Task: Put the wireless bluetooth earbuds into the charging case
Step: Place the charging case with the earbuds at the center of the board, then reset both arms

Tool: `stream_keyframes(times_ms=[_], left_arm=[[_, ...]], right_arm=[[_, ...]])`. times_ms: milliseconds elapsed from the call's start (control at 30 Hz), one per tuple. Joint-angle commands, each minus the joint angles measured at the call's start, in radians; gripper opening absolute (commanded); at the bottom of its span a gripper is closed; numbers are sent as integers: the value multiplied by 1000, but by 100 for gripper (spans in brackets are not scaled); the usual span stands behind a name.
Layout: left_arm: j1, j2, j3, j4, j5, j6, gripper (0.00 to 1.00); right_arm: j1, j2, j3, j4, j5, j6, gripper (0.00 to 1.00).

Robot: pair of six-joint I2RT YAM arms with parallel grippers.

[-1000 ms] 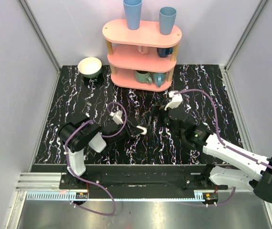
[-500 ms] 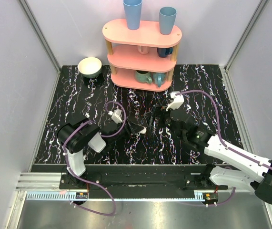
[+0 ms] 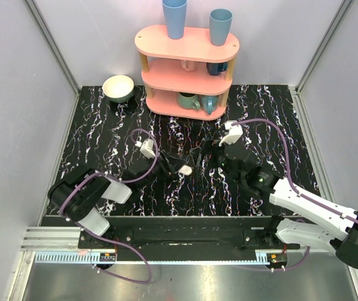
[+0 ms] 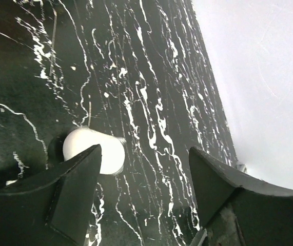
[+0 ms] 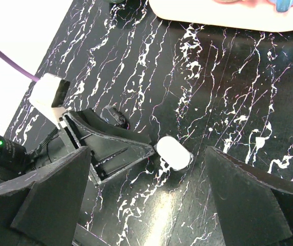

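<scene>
The charging case [image 3: 185,169], a small white closed oval, lies on the black marbled table between the two arms. My left gripper [image 3: 168,166] is open just left of it. In the left wrist view the case [image 4: 92,150] sits beside the tip of the left finger [image 4: 77,179], outside the open gap of the gripper [image 4: 145,154]. My right gripper [image 3: 204,152] hovers open above and to the right. In the right wrist view the case [image 5: 173,152] lies below the wide gap of the right gripper [image 5: 146,154], touching the tip of the left gripper's fingers [image 5: 116,148]. The earbuds are out of view.
A pink three-tier shelf [image 3: 188,44] stands at the back with two blue cups [image 3: 174,17] on top and mugs on its lower tiers. A pale bowl [image 3: 118,88] sits at the back left. Light walls close in both sides of the table.
My left gripper has opened and let go of the case, which now lies on the table. The left arm has drawn back to the left. The right arm has barely moved.
</scene>
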Motion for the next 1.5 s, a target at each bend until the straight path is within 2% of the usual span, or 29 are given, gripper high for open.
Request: stream_keyframes(times_ms=[0, 133, 267, 400, 467, 500, 567, 600, 633, 667, 767, 867, 900, 933, 967, 1000, 1033, 1067, 1167, 1367, 1467], left_arm=[[-3, -101, -17, -115, -77, 87, 73], [-3, -258, 17, -365, -112, 171, 75], [-3, -433, 31, -542, -206, 246, 79], [-3, -614, 43, -738, -328, 312, 89], [-3, -725, 39, -833, -371, 334, 99], [-3, -765, 34, -855, -413, 338, 99], [-1, -871, 22, -918, -457, 352, 99], [-1, -904, 16, -936, -491, 361, 99], [1, -956, 20, -997, -517, 368, 99], [8, -978, 28, -1036, -539, 377, 99], [45, -1040, 62, -1154, -585, 430, 99], [138, -1072, 66, -1159, -518, 521, 99], [180, -1070, 71, -1159, -435, 533, 99], [226, -1057, 83, -1157, -387, 542, 99], [328, -1043, 92, -1156, -335, 556, 99], [379, -1020, 100, -1153, -235, 561, 99], [422, -1009, 115, -1139, -196, 561, 99], [468, -1000, 120, -1125, -177, 547, 99], [470, -969, 120, -1073, -212, 469, 99], [468, -937, 151, -1125, -290, 438, 99], [468, -957, 129, -1117, -322, 427, 99]], right_arm=[[-9, -30, -7, 21, -6, -3, 100], [-9, -40, -21, 22, 28, -32, 100], [-10, -43, -46, 21, 95, -78, 100], [-13, -26, -67, 5, 154, -103, 100], [-21, -18, -80, -13, 169, -85, 100], [-31, -9, -92, -18, 163, -69, 100], [-59, 0, -101, -28, 120, -48, 100], [-124, 6, -110, -28, 81, -22, 100], [-166, 11, -112, -28, -46, -13, 100], [-208, 16, -112, -33, -103, 3, 100], [-335, 13, -115, -45, -200, 26, 100], [-433, 2, -104, -55, -248, 20, 100], [-471, 6, -97, -55, -298, 35, 100], [-523, 12, -93, -52, -426, 50, 100], [-607, 20, -89, -51, -485, 63, 100], [-648, 38, -78, -55, -530, 79, 100], [-672, 45, -75, -56, -562, 78, 100], [-694, 42, -70, -74, -552, 70, 100], [-699, 16, -47, -119, -426, 15, 100], [-726, -14, -47, -154, -141, -37, 100], [-726, -6, -96, -115, 15, -43, 100]])
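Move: The charging case already lies free on the board, about 2 cm back from the left hand, 2 cm to its right and 6 cm below. The small black object stands some 14 cm left and 1 cm ahead of the left hand, 7 cm lower; the lowest shelf board is roughly 30 cm ahead and 2 cm right. From the right hand the case is about 3 cm ahead, 6 cm left and 20 cm below. The charging case is left behind as the left hand withdraws about 23 cm to the left, climbing some 8 cm, ending beyond the small black object, its fingers spreading fully while the wrist rolls and swings some 35 degrees counter-clockwise. After a short pause the open right hand sweeps about 20 cm right, away from the case, sinking and edging forward some 7 cm each, turning clockwise. ##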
